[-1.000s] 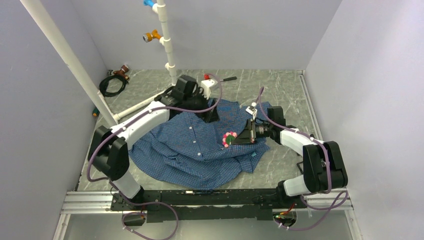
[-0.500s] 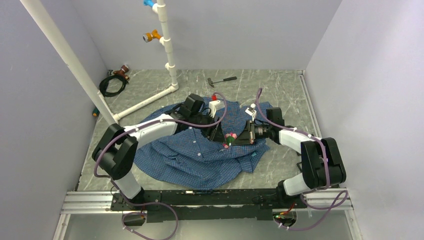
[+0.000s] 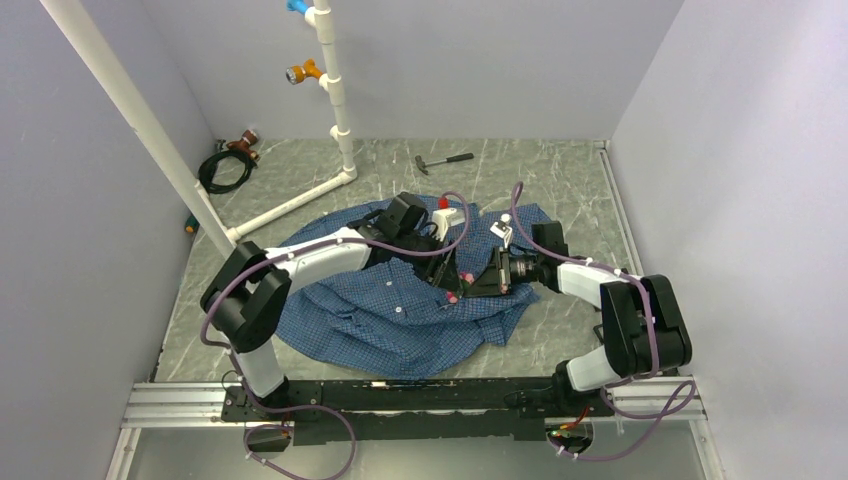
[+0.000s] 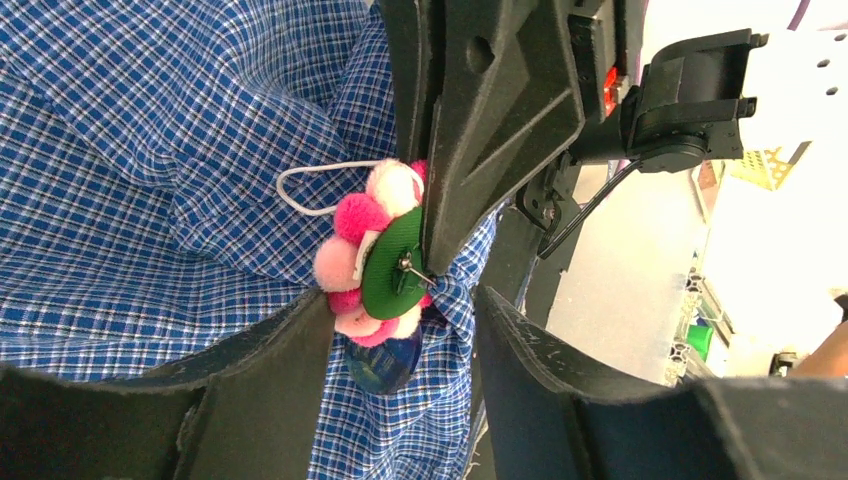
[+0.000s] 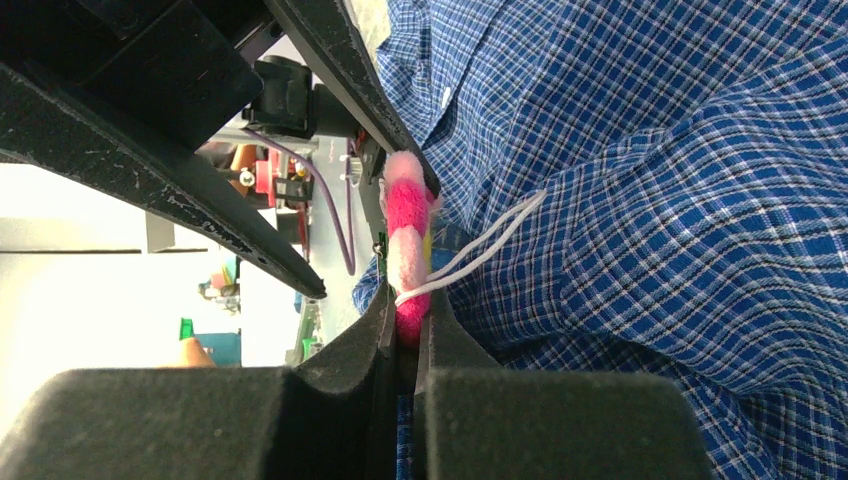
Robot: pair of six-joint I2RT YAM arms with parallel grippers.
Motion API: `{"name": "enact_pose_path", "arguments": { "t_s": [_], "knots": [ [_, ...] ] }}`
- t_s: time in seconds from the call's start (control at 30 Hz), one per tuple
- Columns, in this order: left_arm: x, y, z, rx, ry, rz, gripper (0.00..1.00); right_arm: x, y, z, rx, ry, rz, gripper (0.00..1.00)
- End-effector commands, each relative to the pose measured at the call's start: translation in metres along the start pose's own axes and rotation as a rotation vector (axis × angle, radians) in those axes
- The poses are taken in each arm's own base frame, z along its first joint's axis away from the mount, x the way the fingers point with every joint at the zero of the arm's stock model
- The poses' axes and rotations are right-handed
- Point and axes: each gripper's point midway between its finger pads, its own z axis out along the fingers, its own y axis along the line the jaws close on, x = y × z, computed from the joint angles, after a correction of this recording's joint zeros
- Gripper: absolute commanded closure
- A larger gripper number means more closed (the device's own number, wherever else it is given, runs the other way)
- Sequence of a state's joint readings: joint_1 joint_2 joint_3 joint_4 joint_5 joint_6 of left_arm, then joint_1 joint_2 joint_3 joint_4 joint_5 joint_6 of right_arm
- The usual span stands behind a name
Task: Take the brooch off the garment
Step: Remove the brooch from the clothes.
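Observation:
The garment (image 3: 380, 320) is a blue checked shirt lying crumpled on the table. The brooch (image 3: 455, 285), a ring of pink and white pom-poms on a green back (image 4: 392, 265), stands on edge, still pinned into a lifted fold of the garment (image 4: 150, 150). My right gripper (image 5: 405, 320) is shut on the brooch's lower rim (image 5: 405, 230). My left gripper (image 4: 402, 310) is open and straddles the brooch and the fold; one finger (image 4: 290, 350) touches the pom-poms, the other stands apart. A white cord loop (image 5: 480, 255) hangs from the brooch.
A white pipe frame (image 3: 335, 100) with orange and blue fittings rises at the back left. A small hammer (image 3: 443, 160) lies behind the shirt. A black cable coil (image 3: 225, 170) sits in the far left corner. Walls close in on both sides.
My left arm has swung from the shirt's far edge forward and right to the brooch, its jaws narrowing. The right gripper kept its hold, and the brooch has turned on edge.

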State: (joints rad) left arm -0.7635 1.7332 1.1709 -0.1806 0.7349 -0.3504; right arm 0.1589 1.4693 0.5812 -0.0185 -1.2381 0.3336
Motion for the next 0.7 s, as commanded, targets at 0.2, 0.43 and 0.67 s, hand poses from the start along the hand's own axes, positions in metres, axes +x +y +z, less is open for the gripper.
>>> {"name": "enact_pose_path", "arguments": {
  "t_s": [0.2, 0.43, 0.67],
  "knots": [
    [-0.002, -0.009, 0.012, 0.023, 0.027, -0.086, 0.49, -0.011, 0.009, -0.002, 0.005, -0.045, -0.090, 1.00],
    [0.006, 0.000, 0.017, -0.013, 0.056, -0.109, 0.59, -0.012, 0.013, -0.002, -0.007, -0.050, -0.096, 1.00],
    [0.018, 0.008, 0.020, -0.020, 0.083, -0.177, 0.78, -0.012, 0.017, -0.004, -0.008, -0.059, -0.117, 1.00]
  ]
}}
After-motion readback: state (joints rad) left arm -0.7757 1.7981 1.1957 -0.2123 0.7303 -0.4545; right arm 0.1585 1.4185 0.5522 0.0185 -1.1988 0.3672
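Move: The brooch, still pinched by the right hand, has its middle roughly 2 cm to the left hand's right and 2 cm below, about level in reach. The right fingertips grip its far side some 4 cm to the left hand's right, 2 cm down and level in reach; its white string loop sticks out about 3 cm ahead, 3 cm right and 2 cm down. From the right hand the brooch's middle lies about 2 cm left, level in reach and height. Left hand sinks about 2 cm and closes its fingers on the brooch's rim while the right keeps its pinch. ##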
